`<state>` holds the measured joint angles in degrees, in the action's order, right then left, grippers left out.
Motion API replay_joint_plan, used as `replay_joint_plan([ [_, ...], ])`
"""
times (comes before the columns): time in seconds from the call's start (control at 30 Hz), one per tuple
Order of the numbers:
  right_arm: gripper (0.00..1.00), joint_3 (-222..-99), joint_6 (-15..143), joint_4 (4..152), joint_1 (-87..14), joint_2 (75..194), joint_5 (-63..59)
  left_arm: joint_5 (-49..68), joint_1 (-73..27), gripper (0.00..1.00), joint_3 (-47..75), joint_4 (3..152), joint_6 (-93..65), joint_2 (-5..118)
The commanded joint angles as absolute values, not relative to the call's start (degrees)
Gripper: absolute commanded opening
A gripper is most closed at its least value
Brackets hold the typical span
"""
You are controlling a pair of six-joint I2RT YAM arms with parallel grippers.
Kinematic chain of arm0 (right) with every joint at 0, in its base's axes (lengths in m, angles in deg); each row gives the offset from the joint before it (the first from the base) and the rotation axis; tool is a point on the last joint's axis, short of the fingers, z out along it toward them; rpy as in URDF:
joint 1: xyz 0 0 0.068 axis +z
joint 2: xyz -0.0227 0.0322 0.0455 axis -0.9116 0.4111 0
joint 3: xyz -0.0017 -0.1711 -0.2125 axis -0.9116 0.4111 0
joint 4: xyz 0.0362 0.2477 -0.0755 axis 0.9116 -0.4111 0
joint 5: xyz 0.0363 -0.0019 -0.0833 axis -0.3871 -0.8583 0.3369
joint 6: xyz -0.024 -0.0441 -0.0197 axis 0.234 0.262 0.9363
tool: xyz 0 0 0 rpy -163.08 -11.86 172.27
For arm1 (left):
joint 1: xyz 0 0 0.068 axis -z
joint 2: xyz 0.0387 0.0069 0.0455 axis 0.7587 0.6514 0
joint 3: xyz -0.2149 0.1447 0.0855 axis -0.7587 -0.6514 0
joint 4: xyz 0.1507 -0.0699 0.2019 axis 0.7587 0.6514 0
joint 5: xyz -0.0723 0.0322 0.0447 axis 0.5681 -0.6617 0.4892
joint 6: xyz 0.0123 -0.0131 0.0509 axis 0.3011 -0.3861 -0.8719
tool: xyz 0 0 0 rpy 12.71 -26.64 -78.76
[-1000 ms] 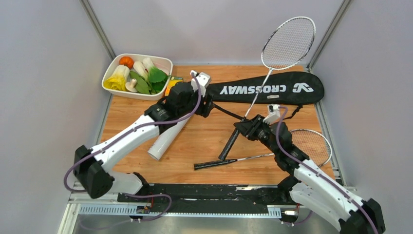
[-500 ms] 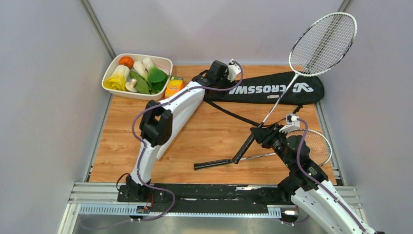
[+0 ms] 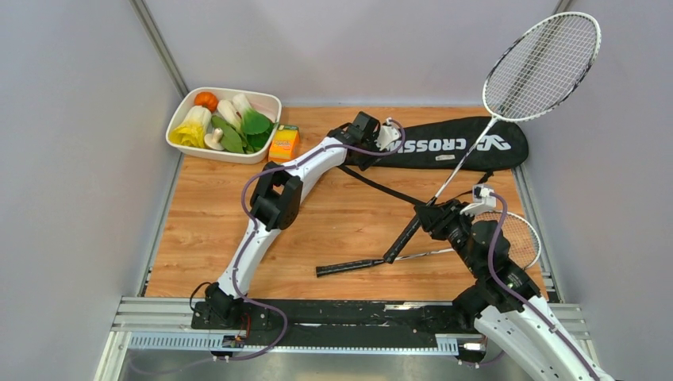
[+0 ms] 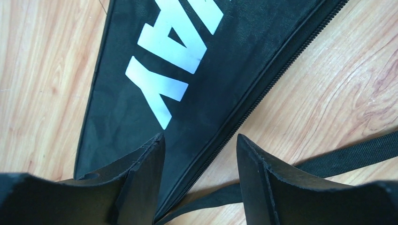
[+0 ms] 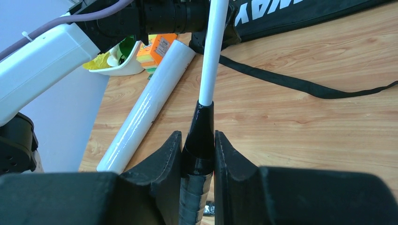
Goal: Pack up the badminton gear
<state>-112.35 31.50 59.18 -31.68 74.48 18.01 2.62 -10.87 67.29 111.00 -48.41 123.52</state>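
My right gripper [image 3: 432, 211] [image 5: 198, 140] is shut on the black handle [image 5: 199, 136] of a racket. That racket slants up to the right, its strung head [image 3: 542, 67] in the air above the bag's wide end. A second racket lies flat on the table, handle [image 3: 345, 267] at the front and head [image 3: 517, 236] partly under my right arm. The black CROSSWAY bag [image 3: 468, 144] [image 4: 187, 70] lies along the back. My left gripper [image 3: 381, 140] [image 4: 199, 140] stands open just over the bag's narrow end, its zipper edge between the fingers. The long white tube [image 5: 150, 103] lies on the wood.
A white dish of toy vegetables [image 3: 224, 123] sits at the back left, with a small orange-and-green box [image 3: 284, 143] beside it. The bag's black strap [image 3: 381, 184] [image 5: 291, 82] trails across the middle of the table. Grey walls close in on three sides.
My left arm has come down low over the bag's narrow end. My right gripper has carried its racket to the right, the head swinging right and higher.
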Motion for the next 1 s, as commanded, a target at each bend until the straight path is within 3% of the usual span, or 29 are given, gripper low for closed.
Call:
replay_joint_plan([
  [0.0,0.00,-115.4,33.3,61.5,-31.7,73.5,19.9,3.7,-10.9,0.63,68.8,110.6,-49.8,124.9],
  [0.27,0.00,-115.5,33.0,61.5,-31.7,73.0,20.2,4.3,-10.8,0.50,67.6,109.6,-46.9,126.2],
  [0.63,0.00,-115.2,32.4,61.2,-31.7,71.8,20.1,5.4,-10.8,0.03,67.4,105.7,-39.9,125.1],
  [0.97,0.00,-113.7,31.2,60.6,-31.7,71.7,19.6,6.2,-10.8,0.00,68.0,98.4,-27.1,118.6],
])
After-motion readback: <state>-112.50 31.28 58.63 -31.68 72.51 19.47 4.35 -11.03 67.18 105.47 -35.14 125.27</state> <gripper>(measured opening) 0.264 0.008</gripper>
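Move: The left hand, fingers open, hangs over the badminton bag's zipped near edge close to the bag's left end; that edge is about 3 cm below and 1 cm to the right. The bag's middle lies some 20 cm right and 8 cm ahead, the strap's slack bend about 19 cm right and 14 cm back, and the orange box roughly 28 cm left and 6 cm farther out. For the right hand, holding a racket, the edge is some 28 cm ahead, 11 cm left and 19 cm below. Left fingers close from wide open to shut and pinch the zipped edge of the bag, having first sunk about 2 cm onto it. Keeping hold, the hand then draws the edge about 1 cm up and a little to the right, turning some 10 degrees counter-clockwise while its left side dips about as much. The right hand stays put with the racket in its grip. ##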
